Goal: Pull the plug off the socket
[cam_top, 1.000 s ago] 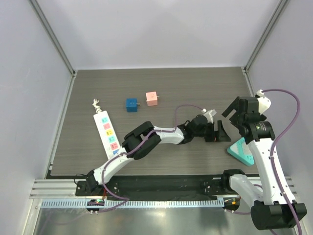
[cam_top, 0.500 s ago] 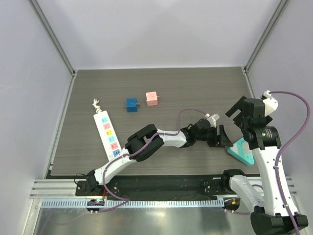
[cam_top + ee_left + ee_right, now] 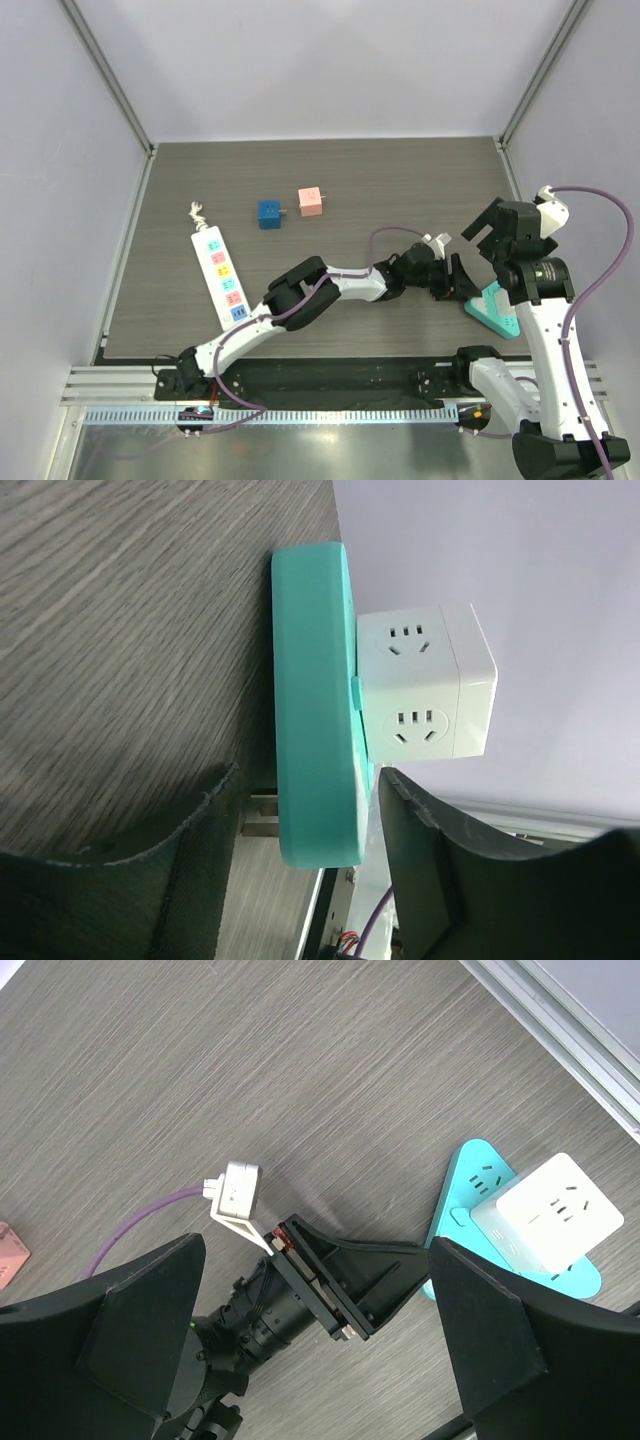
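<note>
A teal socket base [image 3: 315, 700] lies at the table's right edge, also visible from above as the socket [image 3: 493, 308] and in the right wrist view as the socket [image 3: 470, 1190]. A white cube plug [image 3: 425, 685] stands plugged into its top face; this plug [image 3: 550, 1210] is partly hidden by the right arm from above. My left gripper [image 3: 310, 830] is open and straddles the socket's near end, with one finger [image 3: 170, 880] on the table side by the metal prongs and the other finger [image 3: 450, 880] just off the top face. My right gripper [image 3: 315, 1300] hangs wide open above the left gripper [image 3: 460, 280], holding nothing.
A white power strip [image 3: 222, 272] lies at the left. A blue cube [image 3: 269, 214] and a pink cube [image 3: 309, 202] sit toward the back. The table's right edge and the frame rail run just beyond the socket. The right arm [image 3: 545, 320] stands over that corner.
My left gripper has slid right onto the teal socket's end and its jaws have narrowed around it. The right gripper shifted slightly right, then held still, open.
</note>
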Controlling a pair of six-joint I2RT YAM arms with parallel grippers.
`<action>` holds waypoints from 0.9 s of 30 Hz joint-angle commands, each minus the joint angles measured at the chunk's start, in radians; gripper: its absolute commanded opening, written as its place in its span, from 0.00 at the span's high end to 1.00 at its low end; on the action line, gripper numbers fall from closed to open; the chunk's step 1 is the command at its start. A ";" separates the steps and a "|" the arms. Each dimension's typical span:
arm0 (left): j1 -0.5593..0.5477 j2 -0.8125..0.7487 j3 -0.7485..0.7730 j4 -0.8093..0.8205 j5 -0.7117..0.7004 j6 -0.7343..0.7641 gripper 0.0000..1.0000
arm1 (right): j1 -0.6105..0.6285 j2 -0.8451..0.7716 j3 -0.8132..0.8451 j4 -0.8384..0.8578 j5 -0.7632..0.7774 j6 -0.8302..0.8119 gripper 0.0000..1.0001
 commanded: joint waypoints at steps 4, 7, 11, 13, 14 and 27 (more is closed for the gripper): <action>-0.017 0.023 0.003 0.082 0.020 -0.058 0.55 | 0.000 0.019 0.023 0.011 0.048 -0.008 0.00; -0.017 0.007 -0.029 0.125 0.020 -0.064 0.69 | 0.000 0.022 0.023 0.011 0.048 -0.005 0.00; -0.004 -0.055 -0.146 0.170 0.010 -0.061 0.97 | 0.000 0.024 0.014 0.011 0.034 -0.005 0.01; 0.009 -0.082 -0.195 0.197 0.007 -0.056 1.00 | 0.000 0.025 0.008 0.013 0.030 -0.010 0.00; 0.016 -0.092 -0.216 0.201 0.006 -0.052 1.00 | 0.000 0.028 0.003 0.015 0.025 -0.013 0.00; 0.117 -0.376 -0.718 0.308 -0.042 0.042 1.00 | 0.000 0.084 -0.098 0.102 -0.373 -0.223 0.01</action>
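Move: The teal socket's near end already sits between the left hand's open fingers. Its middle is about 5 cm to the right, 3 cm back and 1 cm lower. The white plug stands on the socket, some 10 cm to the left hand's right, 2 cm back and 2 cm higher. From the right hand, which waits high and open, the plug lies roughly 6 cm to the right, 5 cm back and 16 cm below; the socket's middle is about 2 cm right, 6 cm back and 19 cm below. Staying nearly in place at first, the left hand closes its fingers on the socket's near end, one above and one below, then draws it about 11 cm to the left with hardly any change in height. As the socket comes across, the right hand, fingers wide open, sinks some 5 cm towards the plug, drifting left and turning about 15 degrees counter-clockwise. ##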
